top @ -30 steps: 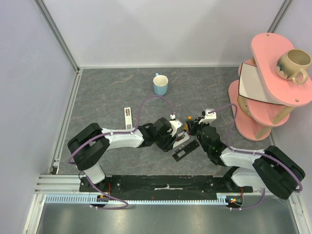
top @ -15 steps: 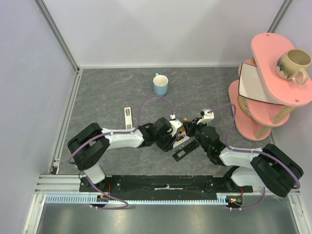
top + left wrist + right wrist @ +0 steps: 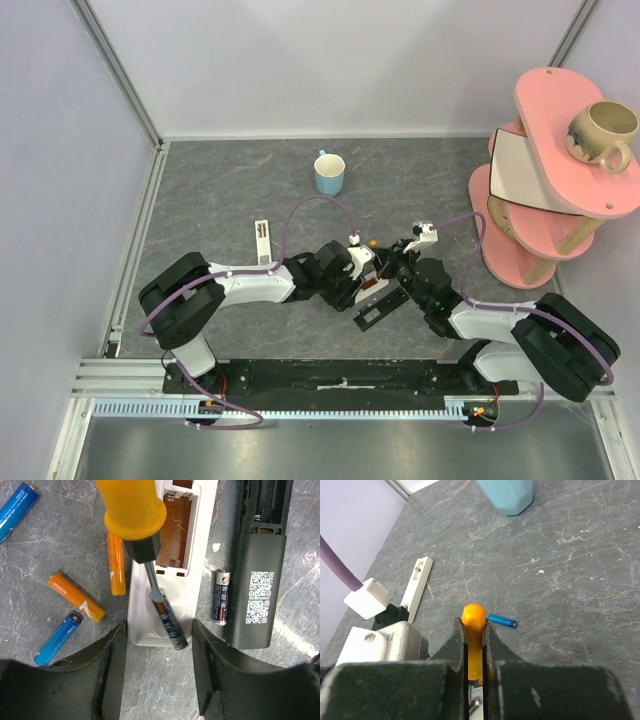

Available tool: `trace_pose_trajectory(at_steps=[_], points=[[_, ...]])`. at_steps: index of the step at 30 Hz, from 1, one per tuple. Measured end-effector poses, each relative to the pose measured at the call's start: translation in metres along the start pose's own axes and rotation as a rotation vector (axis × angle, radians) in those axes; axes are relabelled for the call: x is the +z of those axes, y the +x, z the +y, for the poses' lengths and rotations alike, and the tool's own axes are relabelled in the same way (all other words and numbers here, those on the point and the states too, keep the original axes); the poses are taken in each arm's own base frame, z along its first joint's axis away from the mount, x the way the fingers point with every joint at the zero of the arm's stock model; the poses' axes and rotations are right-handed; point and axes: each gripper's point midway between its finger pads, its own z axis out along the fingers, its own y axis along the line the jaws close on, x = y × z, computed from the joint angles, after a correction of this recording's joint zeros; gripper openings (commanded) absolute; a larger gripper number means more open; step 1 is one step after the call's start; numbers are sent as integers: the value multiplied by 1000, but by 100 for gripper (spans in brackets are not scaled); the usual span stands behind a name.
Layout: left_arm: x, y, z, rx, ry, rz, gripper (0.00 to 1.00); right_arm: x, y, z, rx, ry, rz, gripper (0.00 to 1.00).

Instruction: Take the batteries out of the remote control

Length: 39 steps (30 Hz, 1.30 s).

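The white remote control [image 3: 172, 555] lies face down with its battery bay open and bare. My left gripper [image 3: 160, 632] is shut on its near end, one finger on each side. A dark battery [image 3: 171, 625] lies slanted on that end, and the tip of an orange-handled screwdriver [image 3: 132, 510] touches it. My right gripper [image 3: 474, 626] is shut on the screwdriver handle [image 3: 473, 617]. Loose batteries lie around: two orange [image 3: 116, 565] [image 3: 77, 596], two blue [image 3: 56, 638] [image 3: 16, 502], one dark [image 3: 221, 596]. In the top view both grippers [image 3: 365, 272] [image 3: 388, 262] meet at mid-table.
A black remote [image 3: 260, 580] with an open bay lies right of the white one. A long white object lies to the left and a blue cup [image 3: 329, 174] stands behind. A pink shelf [image 3: 520, 260] carrying a mug [image 3: 600, 132] stands at the right.
My right arm has shifted left, bringing the screwdriver closer over the white remote. The left gripper has kept still on the remote.
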Motion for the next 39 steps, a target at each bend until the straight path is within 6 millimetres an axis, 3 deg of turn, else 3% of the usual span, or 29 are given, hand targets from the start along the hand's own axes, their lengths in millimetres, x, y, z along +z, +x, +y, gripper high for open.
trace_pose_trajectory(at_steps=[2,4,5,7,13,18,27,33,39], points=[[0,0,0,0,0,0,11,0,2,1,5,-5,9,0],[0,0,0,0,-1,-1,28,0,2,2,9,-8,8,0],[0,0,0,0,-1,-2,43,0,1,2,10,-9,7,0],[-1,0,0,0,-1,-5,58,-1,-1,3,10,-12,3,0],[-14,12,4,0,-16,-11,76,-8,-22,12,7,-33,-48,0],[-39,14,5,-4,-10,-73,78,-13,-26,14,-15,-39,-51,0],[-93,-22,30,-107,16,-361,79,-13,0,22,-64,-82,51,0],[-103,-24,38,-160,15,-413,80,-7,27,36,-95,-127,135,0],[-115,-25,40,-167,-4,-462,82,5,40,36,-95,-122,164,0]])
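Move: The white remote's middle is about 5 cm right and 2 cm ahead of the left hand, which still grips its end; the loose battery lies just above and 1 cm right of the left fingertips. From the right hand, holding the orange screwdriver upright, the battery is some 4 cm left, 4 cm back and 10 cm down. The black remote's middle is 5 cm back and 4 cm right of the white remote's. Leftward, the left fingers open and let go of the white remote's end, then the hand swings up and away, about 7 cm left and 10 cm up, rolling some 25 degrees. The right hand keeps its grip on the screwdriver, lifts about 3 cm, then sinks while sweeping roughly 5 cm left and 2 cm back, bringing the tip towards the loose battery on that end. ##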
